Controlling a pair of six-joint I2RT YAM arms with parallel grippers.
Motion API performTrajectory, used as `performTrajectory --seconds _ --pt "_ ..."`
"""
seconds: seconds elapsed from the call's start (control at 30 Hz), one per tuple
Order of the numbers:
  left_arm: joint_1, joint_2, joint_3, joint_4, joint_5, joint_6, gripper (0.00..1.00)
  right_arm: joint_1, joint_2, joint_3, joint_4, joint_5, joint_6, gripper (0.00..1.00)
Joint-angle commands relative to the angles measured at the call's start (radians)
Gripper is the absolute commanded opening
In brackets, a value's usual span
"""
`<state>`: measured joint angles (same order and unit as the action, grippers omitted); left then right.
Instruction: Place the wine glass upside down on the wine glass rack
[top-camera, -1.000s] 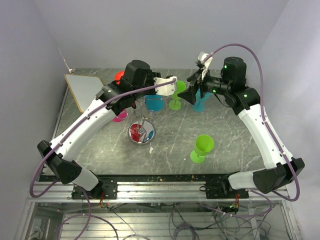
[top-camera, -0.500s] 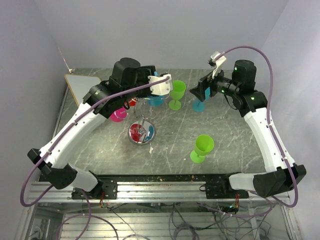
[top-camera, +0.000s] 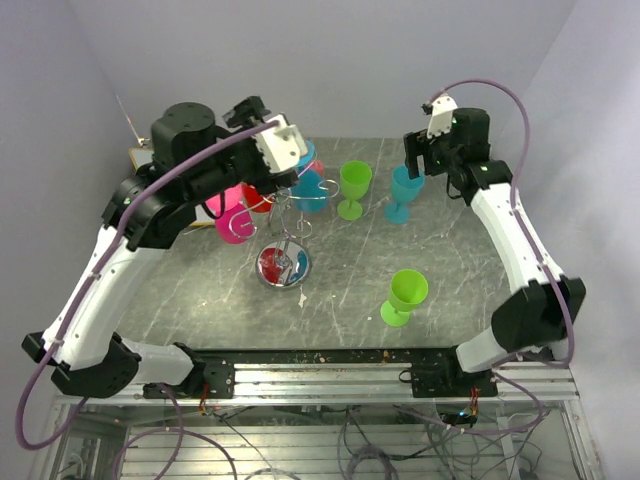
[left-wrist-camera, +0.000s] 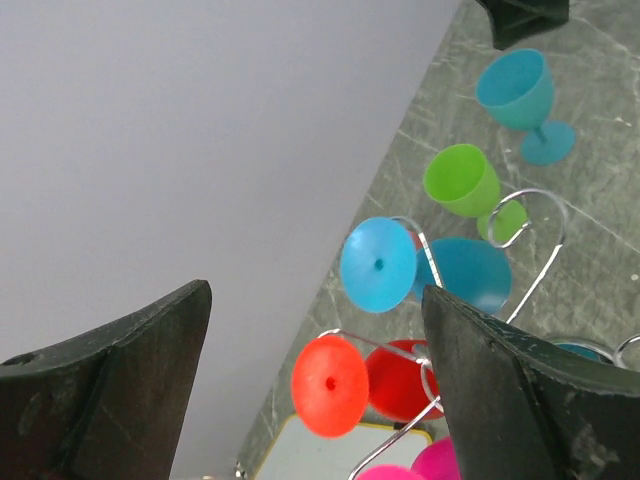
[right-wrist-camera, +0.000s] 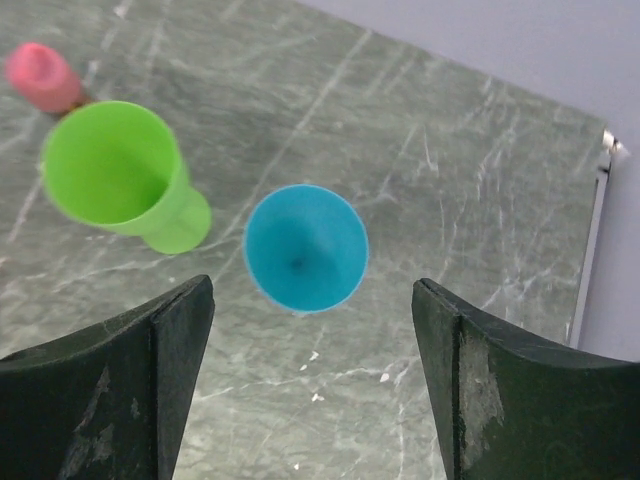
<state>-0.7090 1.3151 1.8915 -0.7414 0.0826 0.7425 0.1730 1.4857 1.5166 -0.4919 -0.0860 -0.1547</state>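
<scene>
The wine glass rack (top-camera: 287, 226) is a silver wire stand on a round chrome base (top-camera: 283, 266). Three wine glasses hang upside down on it: pink (top-camera: 231, 223), red (top-camera: 257, 198) and blue (top-camera: 309, 189). My left gripper (top-camera: 283, 165) is open and empty, raised just left of the rack top. In the left wrist view the blue foot (left-wrist-camera: 378, 264) and red foot (left-wrist-camera: 330, 383) show between its fingers. My right gripper (top-camera: 416, 160) is open above an upright blue wine glass (top-camera: 404, 190), whose bowl (right-wrist-camera: 305, 247) is still beyond its fingertips.
Two upright green glasses stand on the grey table, one at the back (top-camera: 352, 186) and one near the front right (top-camera: 406, 294). A white yellow-edged board (top-camera: 152, 170) lies at the back left. The grey walls stand close behind and beside.
My left gripper opened, rose and drew back to the left, leaving the blue glass hanging on the rack. My right gripper swung down and back over the upright blue glass.
</scene>
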Motion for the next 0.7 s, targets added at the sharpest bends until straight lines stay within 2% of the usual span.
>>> performTrajectory --seconds 0.0,0.17,0.37,0.67 --pt "0.061 -0.040 0.016 0.019 0.047 -0.057 0.96 -0.003 0.113 0.065 -0.017 0.135 0.000 0.78" --pt "0.095 -0.084 -0.019 0.019 0.027 -0.045 0.97 -0.006 0.219 0.094 -0.021 0.191 -0.008 0.65" --pt "0.114 -0.114 -0.059 0.001 0.037 -0.018 0.98 -0.019 0.301 0.101 -0.037 0.172 -0.012 0.52" --pt "0.125 -0.125 -0.072 -0.003 0.041 -0.008 0.99 -0.028 0.344 0.095 -0.054 0.141 -0.017 0.35"
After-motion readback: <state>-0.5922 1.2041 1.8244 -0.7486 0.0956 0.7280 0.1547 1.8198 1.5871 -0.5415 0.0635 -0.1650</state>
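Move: The standing blue wine glass is about 6 cm ahead of the right hand, nearly in line sideways, its middle some 21 cm below. One green glass stands about 12 cm to the left of it and slightly farther out; the other is roughly 25 cm nearer the robot than the blue one. From the left hand, high beside the rack, the blue glass lies some 9 cm ahead, 27 cm to the right and 38 cm down. Downward, fast at first and then easing, the right hand drops some 13 cm and reaches about 5 cm forward to the right side of the blue glass's rim, tipping steeper by about 15 degrees while its fingers draw in to under half open, one over the bowl and one outside. The left hand, still open, backs off left from the rack by about 5 cm. ##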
